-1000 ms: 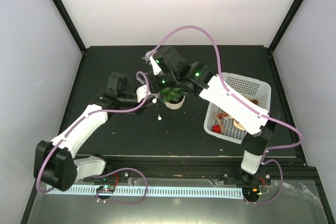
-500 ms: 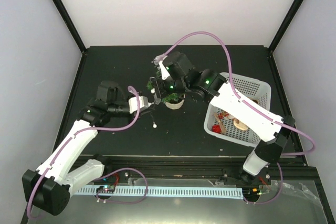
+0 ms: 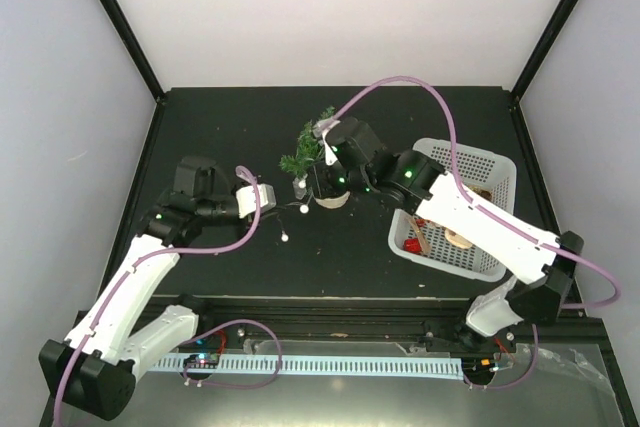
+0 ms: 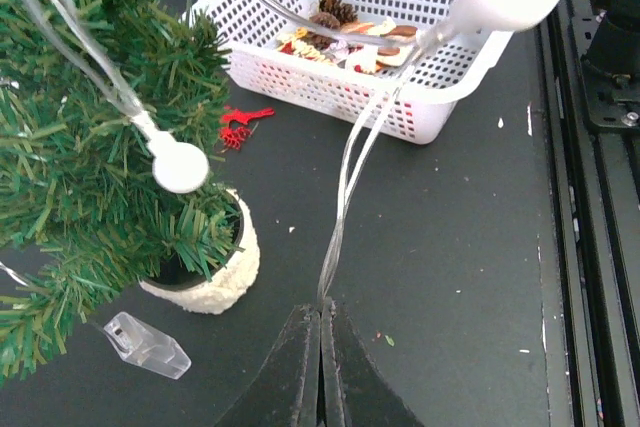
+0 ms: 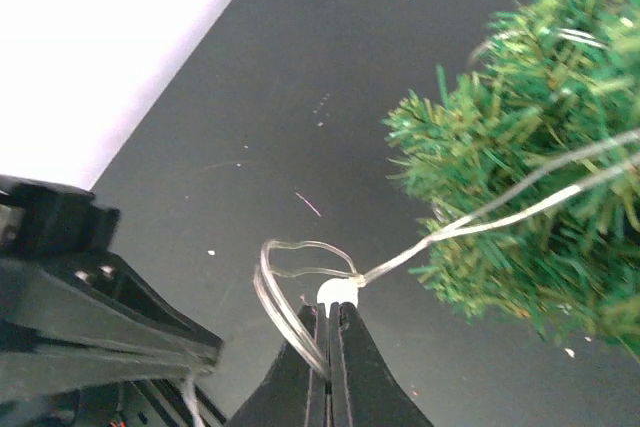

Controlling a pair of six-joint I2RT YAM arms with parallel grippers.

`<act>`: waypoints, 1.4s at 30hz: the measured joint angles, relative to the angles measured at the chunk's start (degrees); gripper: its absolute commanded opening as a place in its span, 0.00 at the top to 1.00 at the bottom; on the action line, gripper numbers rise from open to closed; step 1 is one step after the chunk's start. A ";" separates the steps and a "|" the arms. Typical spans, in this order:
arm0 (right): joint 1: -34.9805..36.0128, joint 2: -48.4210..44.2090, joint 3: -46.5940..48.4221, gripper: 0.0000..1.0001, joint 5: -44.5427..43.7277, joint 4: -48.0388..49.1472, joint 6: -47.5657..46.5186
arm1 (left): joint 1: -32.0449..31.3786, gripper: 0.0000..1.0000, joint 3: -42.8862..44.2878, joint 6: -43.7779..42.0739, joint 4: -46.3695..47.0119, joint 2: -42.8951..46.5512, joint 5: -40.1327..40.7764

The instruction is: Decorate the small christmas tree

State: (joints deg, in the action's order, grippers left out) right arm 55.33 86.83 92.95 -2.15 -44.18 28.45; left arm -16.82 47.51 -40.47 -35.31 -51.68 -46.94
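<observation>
The small christmas tree (image 3: 305, 147) stands upright in its cream pot (image 3: 333, 197); in the left wrist view the tree (image 4: 90, 147) fills the left side above the pot (image 4: 215, 282). A clear light string (image 4: 345, 187) with white bulbs (image 4: 180, 167) runs through the branches. My left gripper (image 4: 322, 312) is shut on the string's wire, left of the pot (image 3: 272, 197). My right gripper (image 5: 333, 312) is shut on the wire right at a white bulb (image 5: 338, 295), beside the tree (image 5: 540, 217) and close over it (image 3: 306, 187).
A white basket (image 3: 500, 177) with pine cones and ornaments stands right of the tree, seen also as the basket (image 4: 400, 97). A red ornament (image 4: 240, 125) lies on the black table and a clear plastic piece (image 4: 147, 345) hangs from the wire by the pot. Two loose bulbs (image 3: 284, 238) hang low.
The left arm has pulled back to the left with the wire. The right arm has shifted right, and more of the tree now shows.
</observation>
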 measured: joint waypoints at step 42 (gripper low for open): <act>-7.48 -24.13 -37.48 0.99 -17.33 7.08 10.69 | -12.28 0.98 14.53 -5.27 -10.80 -18.05 13.57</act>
State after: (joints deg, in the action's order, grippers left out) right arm 47.86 62.70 55.46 -19.49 -37.10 39.13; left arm -29.10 62.04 -45.74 -46.11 -69.73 -33.36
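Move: Both shut grippers hold the light string. The right hand has the tree's middle about 8 cm ahead, 6 cm right and 12 cm lower; the white basket's middle is roughly 36 cm to its right, 4 cm ahead and 21 cm below. From the left hand the tree is some 10 cm ahead, 12 cm right and 6 cm lower, and a clear plastic piece lies about 12 cm ahead, 4 cm right and 17 cm below. Keeping its pinch on the light string, the right hand carries it about 16 cm right past the tree's near side, rising slightly, then sinks about 10 cm below its start, turning clockwise nearly 30 degrees. The left hand lifts, follows some 7 cm right, then drops and edges back left, its left side rolling up; its fingers stay shut, but their hold on the string ends. ##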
